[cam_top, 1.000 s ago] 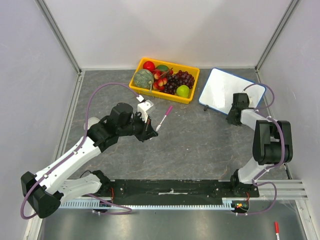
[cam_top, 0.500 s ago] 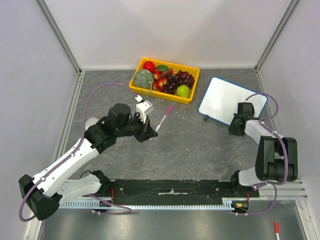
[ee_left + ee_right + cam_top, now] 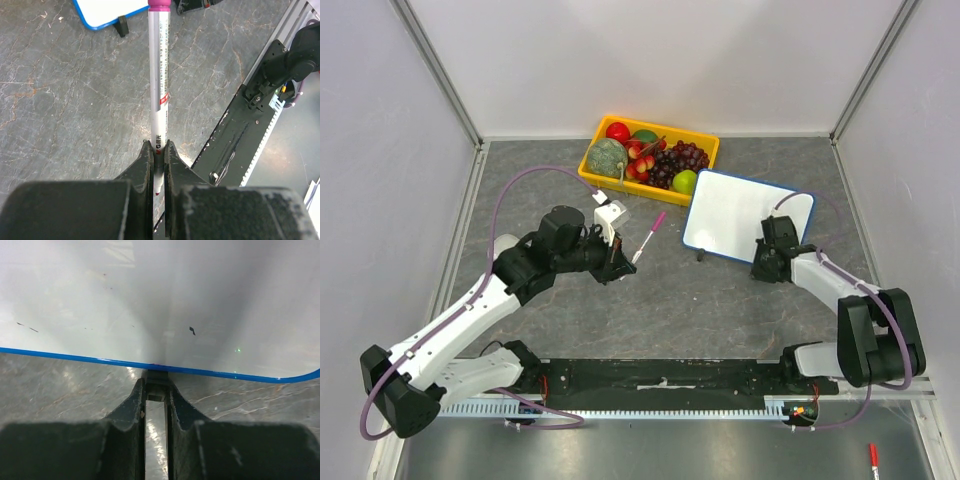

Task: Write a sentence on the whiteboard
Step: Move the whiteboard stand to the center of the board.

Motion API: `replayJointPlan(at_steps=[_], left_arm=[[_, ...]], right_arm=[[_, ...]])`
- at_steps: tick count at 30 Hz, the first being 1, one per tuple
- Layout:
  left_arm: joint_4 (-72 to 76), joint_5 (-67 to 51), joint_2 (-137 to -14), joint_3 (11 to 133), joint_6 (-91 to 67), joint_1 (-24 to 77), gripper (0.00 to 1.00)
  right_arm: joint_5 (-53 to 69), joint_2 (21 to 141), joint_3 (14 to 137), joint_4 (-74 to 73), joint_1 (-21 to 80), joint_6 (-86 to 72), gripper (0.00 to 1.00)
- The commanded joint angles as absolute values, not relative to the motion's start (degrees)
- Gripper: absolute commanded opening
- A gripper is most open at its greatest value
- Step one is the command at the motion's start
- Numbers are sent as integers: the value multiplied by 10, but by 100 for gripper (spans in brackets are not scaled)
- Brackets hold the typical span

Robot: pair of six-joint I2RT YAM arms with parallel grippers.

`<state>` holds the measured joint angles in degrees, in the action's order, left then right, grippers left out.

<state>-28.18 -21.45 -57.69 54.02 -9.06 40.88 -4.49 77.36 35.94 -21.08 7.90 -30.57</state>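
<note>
The whiteboard [image 3: 732, 214] is white with a thin blue rim and lies right of the middle, its face blank apart from a few dark specks. No sentence shows on it. My right gripper [image 3: 761, 255] is at its near right edge. In the right wrist view this gripper [image 3: 156, 386] is shut on a small black foot under the blue rim of the whiteboard [image 3: 150, 295]. My left gripper [image 3: 617, 263] is shut on a white marker [image 3: 648, 236] with a pink cap. The marker [image 3: 160, 75] points toward a corner of the whiteboard [image 3: 102, 12].
A yellow basket [image 3: 620, 186] of fruit stands at the back, just left of the board. A black rail [image 3: 660, 380] runs along the near edge between the arm bases. A red-tipped pen [image 3: 872, 458] lies off the mat at the near right.
My right gripper has dragged the whiteboard left and nearer, toward the middle beside the basket. The left arm and marker have stayed put.
</note>
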Motion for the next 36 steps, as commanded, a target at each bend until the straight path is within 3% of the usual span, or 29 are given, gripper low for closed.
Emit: replayJointPlan(at_steps=[1, 8, 21, 36], left_arm=[[-258, -215, -578, 563, -95, 407, 2], [-251, -215, -591, 571, -100, 407, 2], [-256, -209, -588, 568, -108, 407, 2], [-265, -203, -577, 560, -110, 408, 2]], right_arm=[[-2, 759, 332, -243, 121, -337, 0], [-5, 742, 329, -252, 220, -377, 0], [-59, 831, 382, -212, 465, -517, 0], [-85, 890, 398, -180, 621, -621, 1]])
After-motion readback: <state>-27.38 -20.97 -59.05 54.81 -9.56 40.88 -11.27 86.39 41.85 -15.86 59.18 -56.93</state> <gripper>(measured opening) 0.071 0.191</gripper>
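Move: The right gripper is already shut on the near-edge foot of the whiteboard, low over the table. The open middle of the table lies about 30 cm to its left and level with it. The whiteboard's middle is some 13 cm ahead and 4 cm left, its other foot about 16 cm left and 3 cm ahead, and the fruit basket roughly 30 cm left and 28 cm ahead. For the left gripper, the table middle is about 20 cm below and 4 cm right. Keep the right gripper pinched on the whiteboard's foot and drag the board level across the table, about 24 cm left and 10 cm back, towards the open middle under the left gripper. As you go, swing the right hand some 25 degrees counter-clockwise, with a slight roll that lifts its left side. ##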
